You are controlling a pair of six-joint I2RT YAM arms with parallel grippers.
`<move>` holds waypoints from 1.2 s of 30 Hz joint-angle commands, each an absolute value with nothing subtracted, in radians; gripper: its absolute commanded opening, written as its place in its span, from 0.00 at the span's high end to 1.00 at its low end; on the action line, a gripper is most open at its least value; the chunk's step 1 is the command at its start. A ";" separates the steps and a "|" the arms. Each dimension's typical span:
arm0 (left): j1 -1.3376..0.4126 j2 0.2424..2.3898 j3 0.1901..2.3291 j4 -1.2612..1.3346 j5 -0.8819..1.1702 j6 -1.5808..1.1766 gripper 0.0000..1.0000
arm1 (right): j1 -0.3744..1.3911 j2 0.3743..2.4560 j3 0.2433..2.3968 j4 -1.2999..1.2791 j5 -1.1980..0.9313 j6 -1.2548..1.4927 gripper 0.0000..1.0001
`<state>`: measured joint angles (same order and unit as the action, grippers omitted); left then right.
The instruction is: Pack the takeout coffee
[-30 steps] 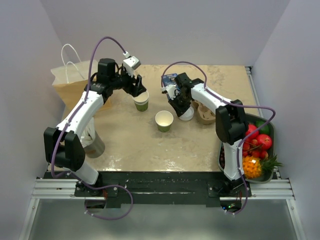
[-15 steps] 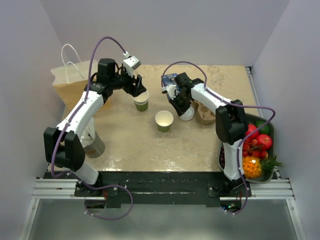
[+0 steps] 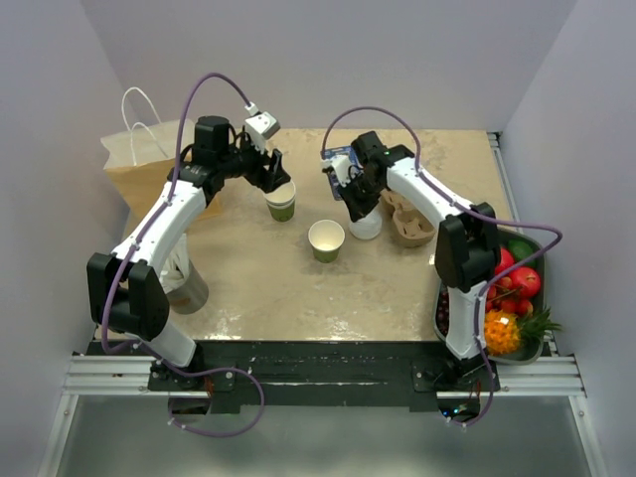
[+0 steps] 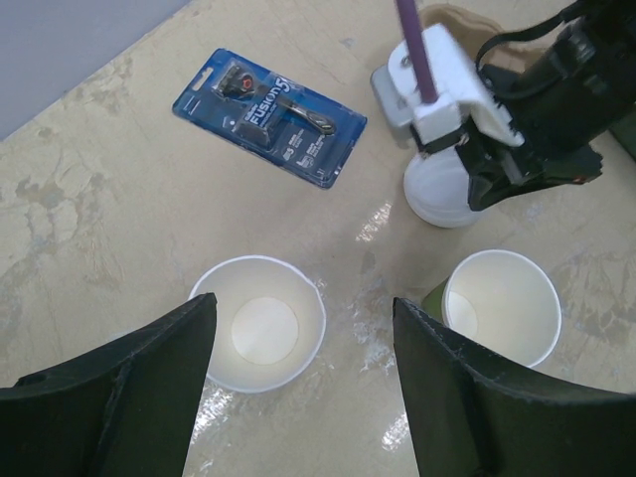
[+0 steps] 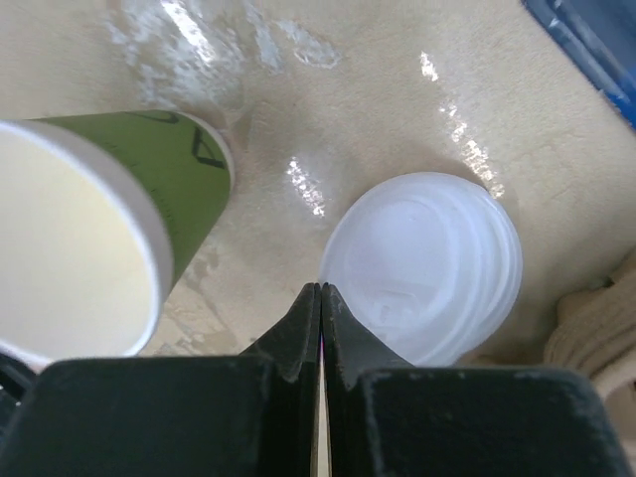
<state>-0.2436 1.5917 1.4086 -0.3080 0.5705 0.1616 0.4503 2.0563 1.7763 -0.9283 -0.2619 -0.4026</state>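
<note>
The takeout coffee, a cup wearing a lid, is out of view. A lidless green-and-cream cup and a stack of such cups stand on the table. The cup (image 3: pixel 281 202) (image 4: pixel 258 323) stack stands below the open fingers of my left gripper (image 3: pixel 275 179) (image 4: pixel 303 338), nearer the left finger and untouched. The single cup (image 3: pixel 326 239) (image 4: pixel 502 308) (image 5: pixel 79 248) stands mid-table. A stack of white lids (image 3: pixel 366 227) (image 5: pixel 422 263) (image 4: pixel 437 199) lies beside it. My right gripper (image 3: pixel 357 202) (image 5: pixel 320 286) is shut just above the stack's near edge, with nothing seen between its jaws.
A brown paper bag (image 3: pixel 149 164) with white handles stands at the back left. A blue razor pack (image 3: pixel 338 159) (image 4: pixel 270 114) lies behind the lids. A pulp cup carrier (image 3: pixel 409 221) sits right of them. A fruit bowl (image 3: pixel 517 248) is at the right edge.
My right gripper has closed fully and drawn back and up from the lid stack, which now shows more plainly. The left arm and the cups have not moved.
</note>
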 commanded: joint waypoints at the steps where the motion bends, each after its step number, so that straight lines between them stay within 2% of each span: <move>1: -0.244 1.592 1.417 -0.275 0.572 0.183 0.25 | 0.417 1.939 1.855 -0.965 -0.351 -0.371 1.00; 5: -0.244 1.575 1.405 -0.265 0.638 0.213 0.25 | 0.390 1.913 1.908 -0.988 -0.452 -0.357 1.00; 13: -0.253 1.440 1.235 -0.123 0.778 0.326 0.23 | 0.313 1.937 2.036 -1.101 -0.837 -0.400 1.00; 15: -0.267 1.443 1.242 -0.153 0.784 0.357 0.23 | 0.313 1.936 2.033 -1.098 -0.836 -0.406 1.00; 18: -0.278 1.443 1.243 -0.161 0.775 0.353 0.23 | 0.313 1.908 1.948 -0.996 -0.706 -0.396 0.97; 19: -0.279 1.440 1.243 -0.157 0.764 0.351 0.23 | 0.313 1.896 1.907 -0.982 -0.669 -0.460 0.92; 20: -0.281 1.437 1.241 -0.155 0.759 0.350 0.23 | 0.313 1.893 1.889 -0.980 -0.652 -0.516 0.81; 23: -0.281 1.427 1.224 -0.170 0.738 0.377 0.23 | 0.311 1.891 1.838 -0.959 -0.618 -0.696 0.71; 29: -0.281 1.416 1.215 -0.253 0.723 0.479 0.23 | 0.311 1.956 1.913 -1.063 -0.661 -1.099 0.69; 36: -0.281 1.417 1.220 -0.294 0.703 0.494 0.23 | 0.350 2.183 2.114 -1.427 -0.638 -1.503 0.70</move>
<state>-0.2783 1.4540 1.2186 -0.2817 0.7067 0.4480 0.3199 2.0827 2.0312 -1.1828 -0.6456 -1.1950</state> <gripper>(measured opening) 0.766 0.305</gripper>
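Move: Under the right fingertips, shut at the left rim of the stacked lids, the lids' middle lies about 3 cm to the right and 3 cm below. From this hand the empty cup stands some 8 cm left and 5 cm back, the cup carrier about 14 cm right and 4 cm ahead, and the razor pack 14 cm ahead and 3 cm left. From the left hand the lids are about 23 cm right, 2 cm back and 20 cm lower. Rising about 14 cm almost straight up from the lids with its fingers shut, the right hand tilts its left side up, then sinks back about 7 cm as the fingers part to roughly a third open. It ends clear above the lids, edging forward and turning nearly 40 degrees counter-clockwise. The left hand, empty and open, draws back about 5 cm and turns slightly clockwise. ##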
